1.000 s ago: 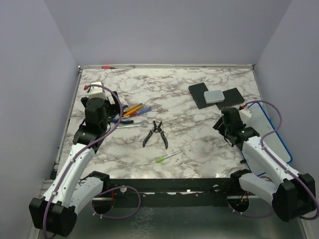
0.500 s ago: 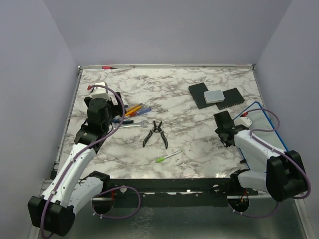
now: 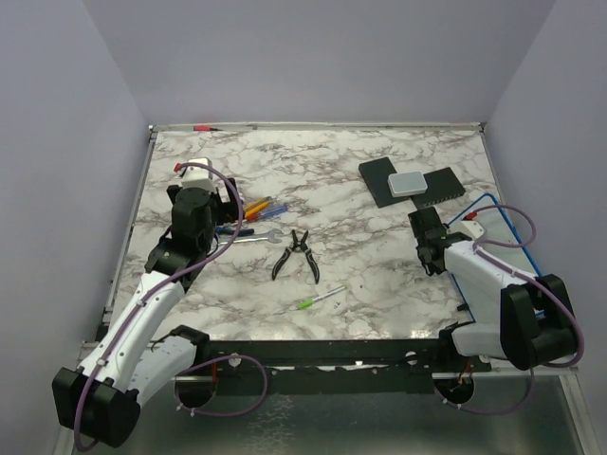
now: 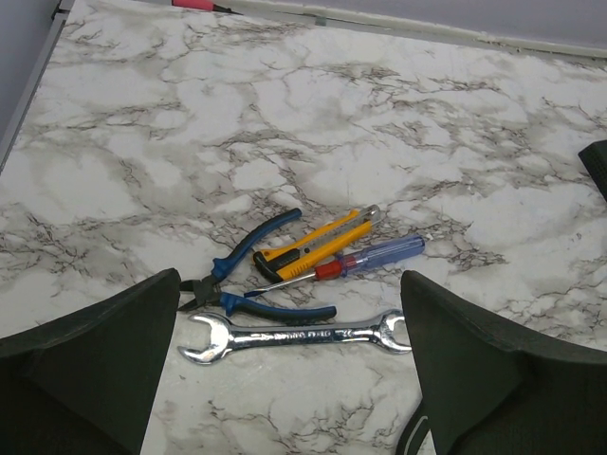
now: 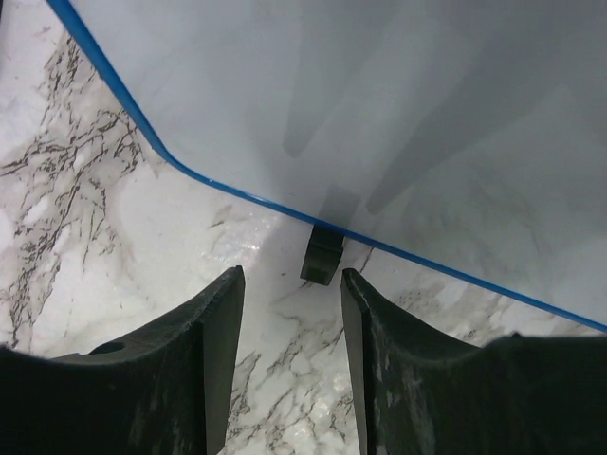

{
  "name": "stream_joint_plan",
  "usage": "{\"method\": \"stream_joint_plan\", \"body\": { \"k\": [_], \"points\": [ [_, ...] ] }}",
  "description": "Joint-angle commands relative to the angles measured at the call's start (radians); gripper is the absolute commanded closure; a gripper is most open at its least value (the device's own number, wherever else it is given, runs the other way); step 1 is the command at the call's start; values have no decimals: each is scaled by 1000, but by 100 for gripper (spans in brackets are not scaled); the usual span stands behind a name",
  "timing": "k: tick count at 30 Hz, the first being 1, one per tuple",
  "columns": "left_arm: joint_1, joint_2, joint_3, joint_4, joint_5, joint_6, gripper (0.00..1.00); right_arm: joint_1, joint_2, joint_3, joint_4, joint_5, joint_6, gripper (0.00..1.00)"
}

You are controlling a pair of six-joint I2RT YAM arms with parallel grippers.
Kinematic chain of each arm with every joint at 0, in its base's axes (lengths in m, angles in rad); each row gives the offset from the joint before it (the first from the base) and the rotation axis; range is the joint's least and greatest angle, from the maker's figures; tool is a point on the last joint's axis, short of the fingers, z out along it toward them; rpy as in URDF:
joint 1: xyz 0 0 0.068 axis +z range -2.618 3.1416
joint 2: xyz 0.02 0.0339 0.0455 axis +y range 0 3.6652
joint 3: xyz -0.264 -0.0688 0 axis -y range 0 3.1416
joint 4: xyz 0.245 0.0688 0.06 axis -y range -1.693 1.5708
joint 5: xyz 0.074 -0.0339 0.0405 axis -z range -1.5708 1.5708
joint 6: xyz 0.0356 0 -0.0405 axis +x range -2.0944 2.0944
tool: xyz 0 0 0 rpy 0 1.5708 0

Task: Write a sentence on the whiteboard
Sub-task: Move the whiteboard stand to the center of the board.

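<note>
The whiteboard (image 3: 507,223), white with a blue frame, lies at the table's right edge, partly under my right arm. In the right wrist view its blank white face (image 5: 398,114) fills the upper right, with one black foot (image 5: 322,254) under the blue edge. No green writing shows on it. My right gripper (image 5: 289,284) is open and empty, low over the marble, with the foot just beyond its fingertips; it also shows in the top view (image 3: 429,248). My left gripper (image 4: 289,284) is open and empty above a pile of tools, and shows in the top view (image 3: 228,204).
A green marker (image 3: 320,298) lies near the front middle. Black pliers (image 3: 296,254) lie at the centre. A wrench (image 4: 294,336), blue pliers (image 4: 251,251), a yellow knife (image 4: 318,248) and a screwdriver (image 4: 365,261) lie under the left gripper. Black pads with a grey block (image 3: 413,182) sit at the back right.
My right arm has lowered and turned its gripper at the whiteboard's left edge. My left gripper has moved slightly forward and right, toward the tools.
</note>
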Motion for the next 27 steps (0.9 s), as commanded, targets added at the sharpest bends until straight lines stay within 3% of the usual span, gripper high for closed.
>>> {"method": "stream_joint_plan", "body": {
  "k": [1,5,8,22,27],
  "points": [
    [-5,6,-10,2,9,10,1,-28,-15,0,21,44,-7,53],
    [-5,12,-13,3,14,10,1,-40,-7,-2,27,41,-11,57],
    [-6,16,-13,4,20,9,1,-51,-5,-11,43,37,-19,66],
    [-10,23,-13,5,28,9,1,-108,15,-38,89,-4,-50,68],
    [-11,23,-13,5,26,10,1,-110,26,-29,95,-14,-72,95]
  ]
}}
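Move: The black foot of the whiteboard stand, jutting from the board's near-left edge, lies about 2 cm to the right hand's right, level with it fore and aft and some 1 cm below. The stand's second foot is roughly 12 cm back and 8 cm right, the board's middle about 15 cm right and 2 cm back. A black notebook lies some 18 cm ahead and 2 cm right. From the left hand, the foot is roughly 45 cm right, 5 cm back and 22 cm below. The stand's black foot ends up between the right fingertips: the half-open hand slides about 2.5 cm to the right, low over the table, sinking only slightly near the end. The fingers narrow on the way, then close further at the end, pinching the foot's two sides just outside the blue rim. ##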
